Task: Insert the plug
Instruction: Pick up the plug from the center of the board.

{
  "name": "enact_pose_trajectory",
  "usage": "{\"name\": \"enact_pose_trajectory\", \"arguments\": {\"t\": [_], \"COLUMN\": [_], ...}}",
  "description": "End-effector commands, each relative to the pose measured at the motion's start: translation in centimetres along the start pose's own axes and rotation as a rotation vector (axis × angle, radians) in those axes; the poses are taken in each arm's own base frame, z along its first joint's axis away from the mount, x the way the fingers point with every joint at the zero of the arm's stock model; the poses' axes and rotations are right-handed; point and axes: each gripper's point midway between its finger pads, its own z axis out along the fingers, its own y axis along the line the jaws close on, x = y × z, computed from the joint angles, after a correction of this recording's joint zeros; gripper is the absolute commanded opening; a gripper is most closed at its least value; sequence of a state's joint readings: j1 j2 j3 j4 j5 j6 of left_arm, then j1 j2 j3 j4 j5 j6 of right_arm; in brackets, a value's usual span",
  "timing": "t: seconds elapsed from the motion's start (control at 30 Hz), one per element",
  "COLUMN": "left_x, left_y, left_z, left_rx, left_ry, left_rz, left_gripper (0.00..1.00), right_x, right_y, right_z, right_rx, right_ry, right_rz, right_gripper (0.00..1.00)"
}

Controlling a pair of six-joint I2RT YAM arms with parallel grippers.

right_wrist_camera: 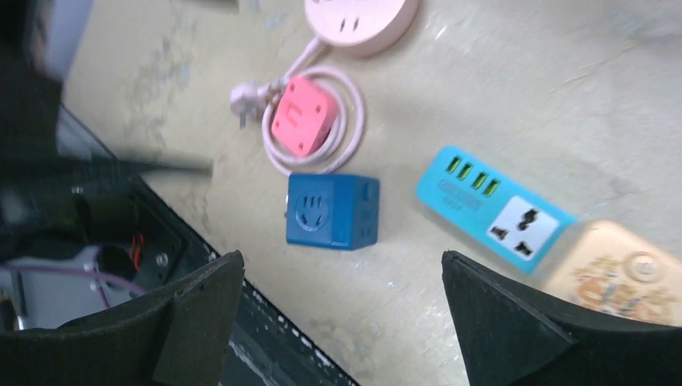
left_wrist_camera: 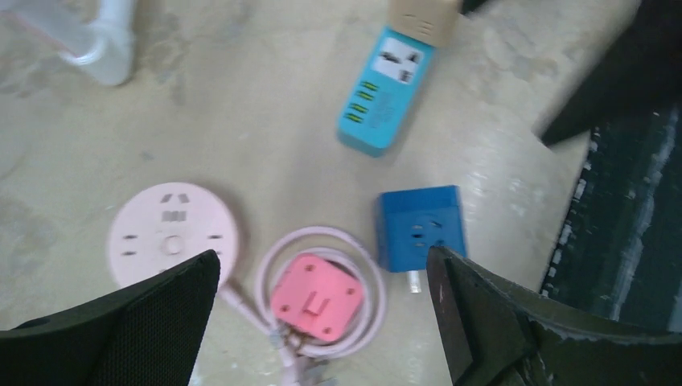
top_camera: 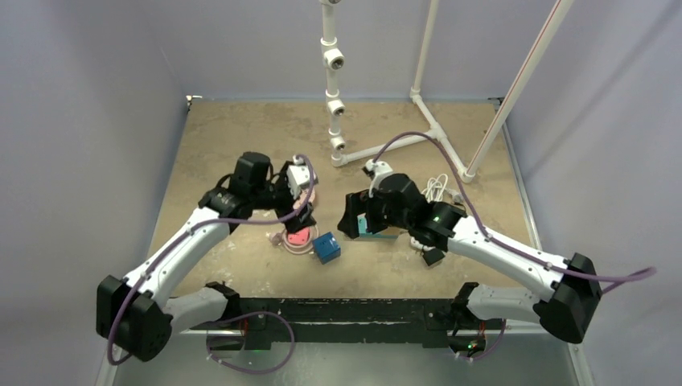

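Observation:
The pink plug lies on the table at the end of a pale pink cable coiled around a pink square block. Beside the coil are a round pink socket and a blue cube socket. A cyan power strip lies further right. My left gripper hovers open above the pink block and coil, holding nothing. My right gripper hangs open over bare table between the blue cube and the cyan strip. In the top view the left gripper hides most of the round socket.
A beige patterned box touches the far end of the cyan strip. A white pipe frame stands at the back, with a white cable bundle behind the right arm. A black rail runs along the near edge.

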State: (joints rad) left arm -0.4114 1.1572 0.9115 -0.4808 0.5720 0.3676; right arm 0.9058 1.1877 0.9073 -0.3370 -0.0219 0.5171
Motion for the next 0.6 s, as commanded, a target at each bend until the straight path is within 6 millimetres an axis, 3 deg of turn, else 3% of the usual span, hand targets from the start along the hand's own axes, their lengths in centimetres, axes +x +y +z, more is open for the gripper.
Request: {"name": "enact_pose_trajectory", "arguments": {"t": [0.0,0.13,0.3,0.57], "left_x": [1.6,2.2,3.6,6.1], "left_y": [-4.9,-6.0,-5.5,-7.2], "left_z": [1.3,3.1,5.3,7.2], "left_rx": [0.085,0.061,-0.001,0.035], "left_ry": [0.018,0.076,0.172,0.272], "left_rz": [-0.007,0.046,0.07,0.096], "left_gripper": [0.99,0.99,0.99,0.99], "right_x": [-2.2,-3.2,-3.6,-4.6], "right_y": [-0.8,-1.2,-2.3,-3.5], "right_z": [-1.9,-2.7,-3.6,-5.5], "right_rx": [-0.006,0.019,0.056,0.091], "right_ry": [-0.083,-0.124,-0.172,-0.245], "right_rz": [0.096,0.129,0.167,0.211], "right_gripper": [0.94,0.93,0.93,0.93]}}
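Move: The plug, the blue cube adapter near the board's centre, lies about 6 cm back from the left hand, 9 cm to its right and 14 cm below. The pink adapter in its cable coil sits 8 cm left of the plug and 4 cm farther out. The teal strip is centred 12 cm right of the plug and 6 cm farther out. From the right hand the plug is about 1 cm back, 7 cm left and 14 cm below. Back and to the right first, then mostly down, the open left hand swings in over the plug, sinking about 9 cm while its fingers tip some 15 degrees steeper; it stops short of the plug, still open. The right hand withdraws to the right and up, away from the plug, its wrist turning clockwise. ##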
